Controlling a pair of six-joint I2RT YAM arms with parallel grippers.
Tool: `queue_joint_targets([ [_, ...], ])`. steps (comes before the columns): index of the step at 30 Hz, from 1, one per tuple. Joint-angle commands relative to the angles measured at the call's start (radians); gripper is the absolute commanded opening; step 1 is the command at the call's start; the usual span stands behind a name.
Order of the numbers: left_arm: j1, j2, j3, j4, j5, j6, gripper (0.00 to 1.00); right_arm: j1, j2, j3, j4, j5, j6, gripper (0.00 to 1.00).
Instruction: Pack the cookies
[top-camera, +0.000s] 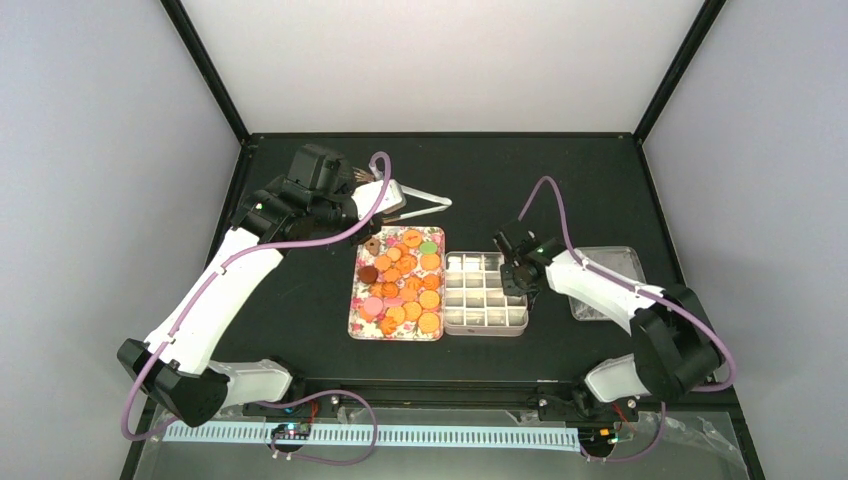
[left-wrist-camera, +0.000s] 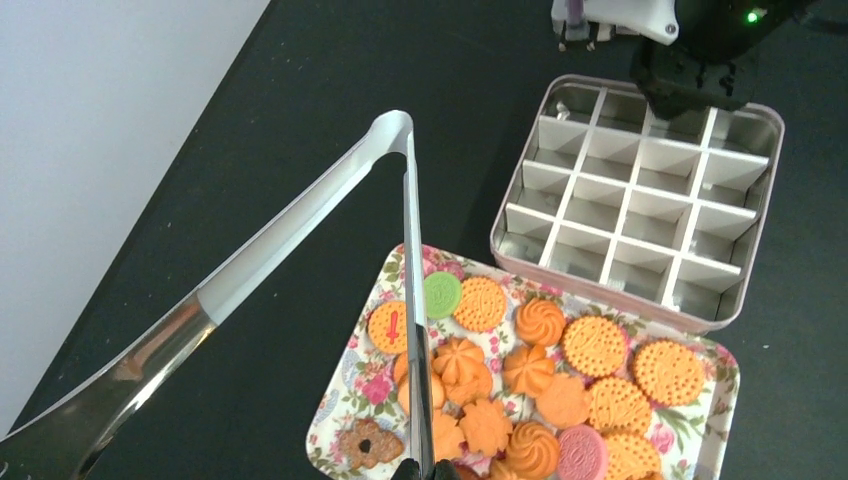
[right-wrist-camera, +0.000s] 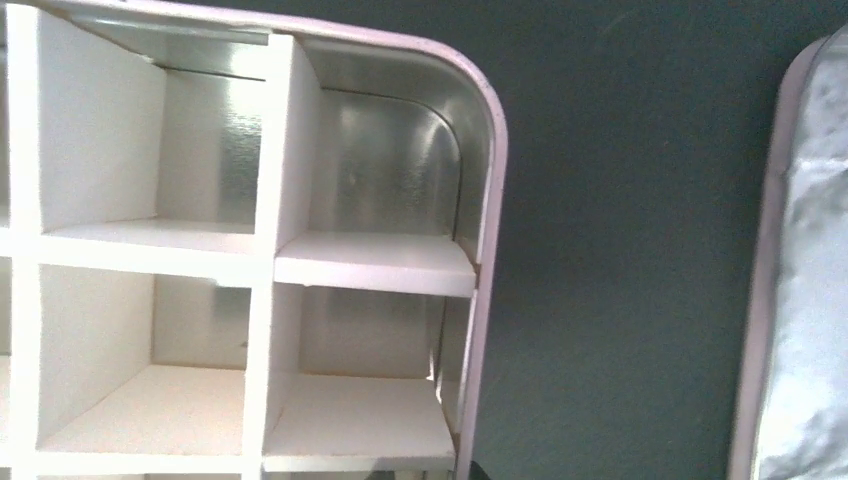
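Note:
The cookies, mostly orange with a green, a pink and a brown one, lie on a flower-patterned tray. In the left wrist view the cookies fill the tray. My left gripper is shut on metal tongs behind the tray's far end. The tongs spread open, one arm crossing over the tray. My right gripper sits at the right edge of the empty divided box. Only slivers of its tips show beside the box's wall.
The divided box stands right of the tray, touching it. A shallow lid lies on the table right of the box, its edge close to my right gripper. Black frame posts border the dark table.

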Motion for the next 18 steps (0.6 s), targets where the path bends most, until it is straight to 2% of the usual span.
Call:
queue_joint_targets([
  [1, 0.007, -0.003, 0.018, 0.051, 0.058, -0.035, 0.02, 0.038, -0.042, -0.01, 0.007, -0.078, 0.047, 0.2],
  [3, 0.007, 0.0, 0.02, 0.055, 0.069, -0.046, 0.02, 0.039, -0.058, -0.014, 0.018, -0.091, 0.053, 0.29],
  [7, 0.009, 0.003, 0.028, 0.07, 0.086, -0.076, 0.01, 0.039, -0.133, 0.035, 0.034, -0.09, 0.044, 0.58],
  [11, 0.034, 0.012, 0.04, 0.115, 0.168, -0.166, 0.01, 0.02, -0.28, 0.088, 0.168, -0.19, 0.005, 0.85],
  [15, 0.076, 0.027, 0.068, 0.171, 0.341, -0.326, 0.01, 0.006, -0.374, 0.077, 0.427, -0.394, -0.019, 0.95],
  [18, 0.108, 0.028, 0.052, 0.28, 0.476, -0.492, 0.02, 0.002, -0.392, 0.05, 0.621, -0.54, -0.001, 0.99],
])
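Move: The tongs' white hinge end, held up in the air, is some 15 cm to the right hand's left, 6 cm ahead and about 24 cm above it. From the left hand, which holds one tongs arm, it is about 10 cm to the right and 3 cm ahead, roughly level. The divided box's centre lies about 8 cm left of the right hand, 1 cm back and slightly lower; the cookie tray's is 24 cm left, 2 cm ahead and 5 cm lower. The box's right wall, at first still between the right hand's barely parted fingers, comes free as they spread nearly wide; a short drift back and left gives way to a fast rise of about 18 cm, 8 cm to the left, towards the tongs' hinge, the fingers swinging up some 45 degrees from pointing down to aim forward and left. The left hand keeps its grip on the tongs, rising a little and rightward while its wrist rolls. ##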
